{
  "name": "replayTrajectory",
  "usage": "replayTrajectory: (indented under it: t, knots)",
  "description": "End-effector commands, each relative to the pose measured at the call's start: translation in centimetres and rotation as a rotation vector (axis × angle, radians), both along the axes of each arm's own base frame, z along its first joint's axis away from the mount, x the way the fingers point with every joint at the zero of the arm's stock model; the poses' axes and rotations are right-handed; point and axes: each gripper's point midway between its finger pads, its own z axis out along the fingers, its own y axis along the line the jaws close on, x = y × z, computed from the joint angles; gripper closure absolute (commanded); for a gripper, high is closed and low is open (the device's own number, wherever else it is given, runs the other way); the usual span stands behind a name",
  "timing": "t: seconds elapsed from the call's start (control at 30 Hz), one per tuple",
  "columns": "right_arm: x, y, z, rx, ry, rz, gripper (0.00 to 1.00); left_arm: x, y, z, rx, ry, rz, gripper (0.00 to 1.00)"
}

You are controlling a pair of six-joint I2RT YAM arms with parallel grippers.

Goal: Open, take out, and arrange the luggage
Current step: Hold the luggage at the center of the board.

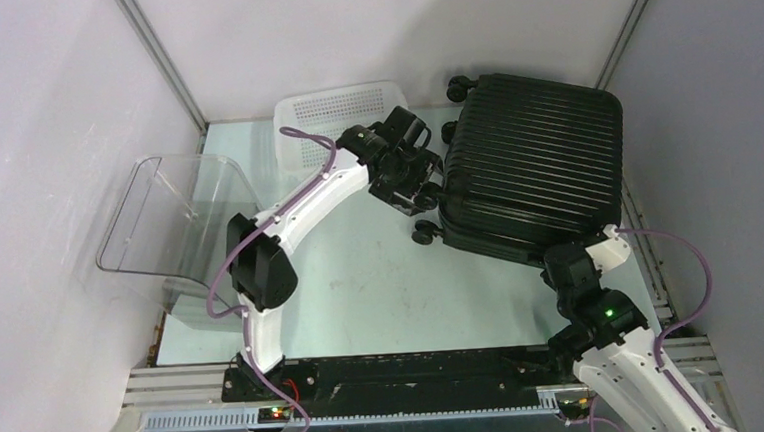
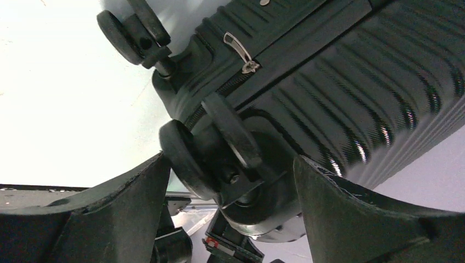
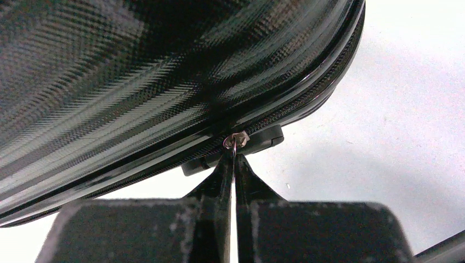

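The luggage (image 1: 535,167) is a black ribbed hard-shell suitcase lying flat and closed at the back right of the table. My left gripper (image 1: 418,189) is at its left side, jaws open wide around a double caster wheel (image 2: 211,145); the right finger (image 2: 351,213) stands apart from the wheel. A second wheel (image 2: 131,30) and a silver zipper pull (image 2: 241,52) show further along that edge. At the near edge of the luggage (image 3: 137,71), my right gripper (image 3: 234,160) is shut on a small metal zipper pull (image 3: 234,141).
A white perforated basket (image 1: 337,114) stands at the back, left of the suitcase. A clear plastic bin (image 1: 173,224) leans over the table's left edge. Walls close in on both sides; a metal rail (image 1: 370,409) runs along the near edge.
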Motion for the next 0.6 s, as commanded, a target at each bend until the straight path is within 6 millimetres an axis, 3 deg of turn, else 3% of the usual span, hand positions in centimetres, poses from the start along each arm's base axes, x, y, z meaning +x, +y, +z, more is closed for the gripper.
replayTrajectory:
  t: [0.0, 0.23, 0.47, 0.57]
  knots:
    - [1.2, -0.2, 2.9, 0.025, -0.136, -0.046, 1.0, 0.3, -0.8, 1.3, -0.04, 0.027, 0.041, 0.14]
    - [1.0, -0.4, 3.1, 0.024, -0.146, -0.059, 1.0, 0.2, -0.7, 0.4, -0.024, 0.053, 0.06, 0.28]
    - [1.0, -1.2, 3.1, 0.012, -0.15, -0.107, 1.0, 0.3, 0.3, 0.2, 0.017, 0.044, 0.082, 0.34]
    - [0.8, -1.4, 3.1, 0.015, -0.153, -0.118, 1.0, 0.3, 0.5, 0.0, 0.024, 0.054, 0.085, 0.48]
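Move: The suitcase's upper front wheel is already between the left gripper's open fingers, about 1 cm below the hand point and 1 cm to its left, level with it fore and aft. The lower front wheel hangs some 13 cm below and 2 cm left. The suitcase's middle lies roughly 23 cm right, 8 cm ahead and 7 cm down. From the right hand, the upper wheel is about 12 cm ahead, 29 cm left and 8 cm up. Close the left gripper around the suitcase's upper front wheel by roughly a third of its opening, bringing a finger up against each side of the wheel. Keep the hand nearly in place: ease it under 1 cm to the right and forward, bring it back, and sink it about 1 cm. Meanwhile hold the right hand still, its shut fingers keeping their pinch on the zipper pull. ##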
